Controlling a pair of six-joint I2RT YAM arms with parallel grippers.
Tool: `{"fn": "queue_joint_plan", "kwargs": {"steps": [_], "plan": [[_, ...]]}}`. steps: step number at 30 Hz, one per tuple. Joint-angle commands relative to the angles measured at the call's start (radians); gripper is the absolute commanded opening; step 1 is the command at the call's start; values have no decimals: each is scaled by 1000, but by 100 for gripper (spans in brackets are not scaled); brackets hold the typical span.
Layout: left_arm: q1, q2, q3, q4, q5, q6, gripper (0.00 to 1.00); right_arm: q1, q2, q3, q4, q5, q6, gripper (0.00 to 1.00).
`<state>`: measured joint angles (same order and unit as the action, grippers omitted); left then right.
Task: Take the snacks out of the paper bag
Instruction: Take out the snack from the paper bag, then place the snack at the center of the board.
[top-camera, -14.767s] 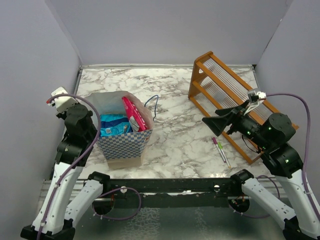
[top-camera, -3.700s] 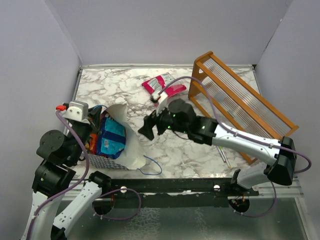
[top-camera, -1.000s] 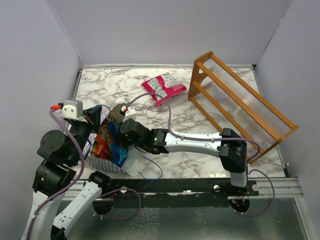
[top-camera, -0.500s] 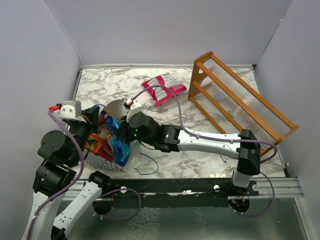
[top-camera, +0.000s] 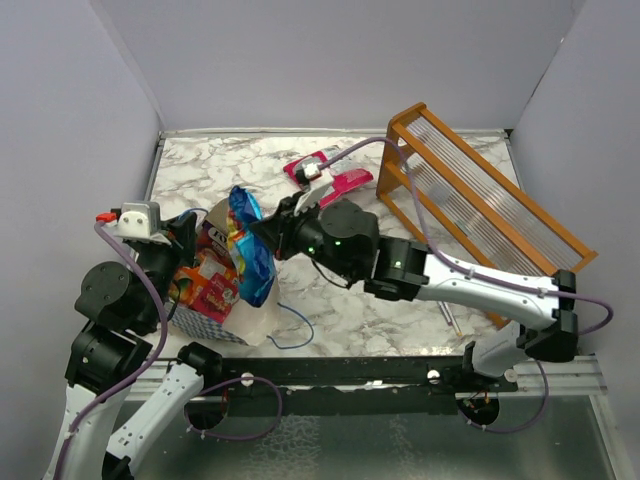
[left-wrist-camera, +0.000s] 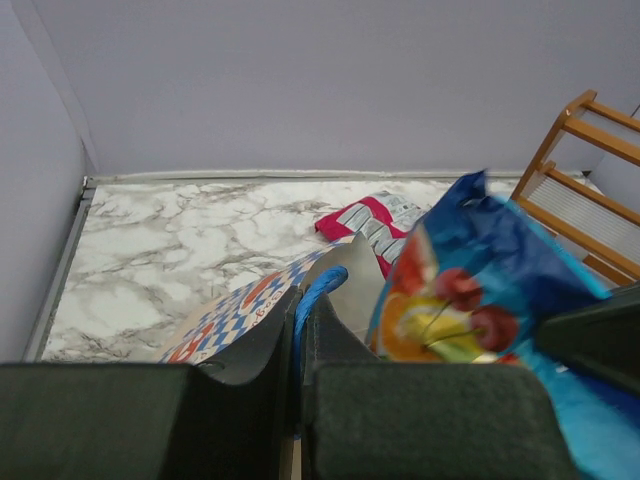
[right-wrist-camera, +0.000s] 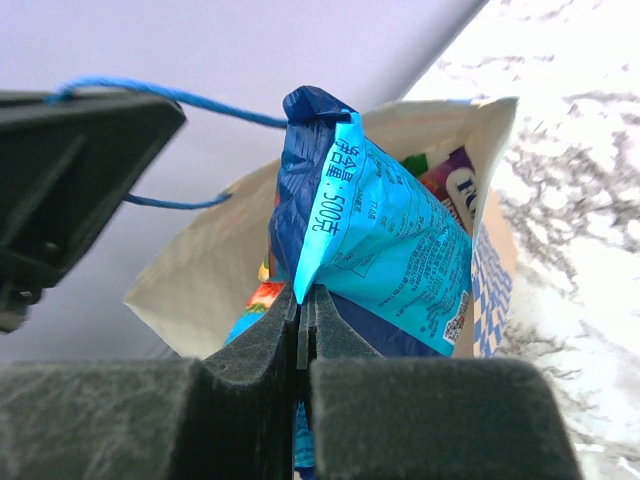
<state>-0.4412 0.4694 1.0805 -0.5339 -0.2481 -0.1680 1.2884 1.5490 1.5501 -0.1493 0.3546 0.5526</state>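
Observation:
The blue-and-white checkered paper bag (top-camera: 215, 318) lies tipped on its side at the near left, its cream mouth facing right. My left gripper (left-wrist-camera: 298, 330) is shut on the bag's blue cord handle (left-wrist-camera: 322, 292). My right gripper (top-camera: 270, 238) is shut on a blue snack packet (top-camera: 249, 250) and holds it up above the bag's mouth; the right wrist view shows the packet (right-wrist-camera: 390, 250) pinched by its edge. An orange packet (top-camera: 207, 285) and a purple one (right-wrist-camera: 462, 188) sit inside the bag. A pink-and-white packet (top-camera: 335, 177) lies on the table at the back.
An orange wooden slatted rack (top-camera: 480, 210) stands at the right. A pen (top-camera: 450, 318) lies near the rack's front corner. A loose blue cord (top-camera: 292, 335) trails from the bag across the marble table. Grey walls close in the left, back and right.
My right gripper has lifted the blue packet up and out of the bag's mouth, moving back and right. The left gripper keeps hold of the handle.

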Motion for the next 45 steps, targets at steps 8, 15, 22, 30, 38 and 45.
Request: {"fn": "queue_joint_plan", "kwargs": {"steps": [8, 15, 22, 30, 38, 45], "plan": [[-5, -2, -19, 28, -42, -2, 0, 6, -379, -143, 189, 382, -234, 1], [-6, -1, -24, 36, -52, 7, 0, 4, -537, -421, 145, 679, -196, 1], [-5, 14, -14, 38, -48, 16, 0, -63, -507, -615, 92, 804, -95, 1], [-5, 11, 7, 24, -62, 31, 0, -340, -213, -564, -292, 642, 386, 1], [-6, 6, 25, 7, -74, 39, 0, -432, 174, -321, -262, 573, 360, 4], [-5, 6, 34, -4, -80, 38, 0, -469, 381, -70, -97, 460, 111, 36]]}}
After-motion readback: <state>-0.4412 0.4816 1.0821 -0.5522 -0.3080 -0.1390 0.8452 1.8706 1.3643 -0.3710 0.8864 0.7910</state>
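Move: The right hand already has the blue snack out of the bag; its landing place is the bare table about 30 cm to the right, 8 cm ahead and 27 cm below. The pink snack lies roughly 28 cm ahead, 22 cm right, 27 cm below; the paper bag sits some 9 cm left, 1 cm back and 20 cm lower. From the left hand, still gripping the handle, that bare table is about 45 cm right, 5 cm ahead, 27 cm below. Right hand lifts, swings the blue snack some 25 cm right and down, turning clockwise, lets go moving forward. ##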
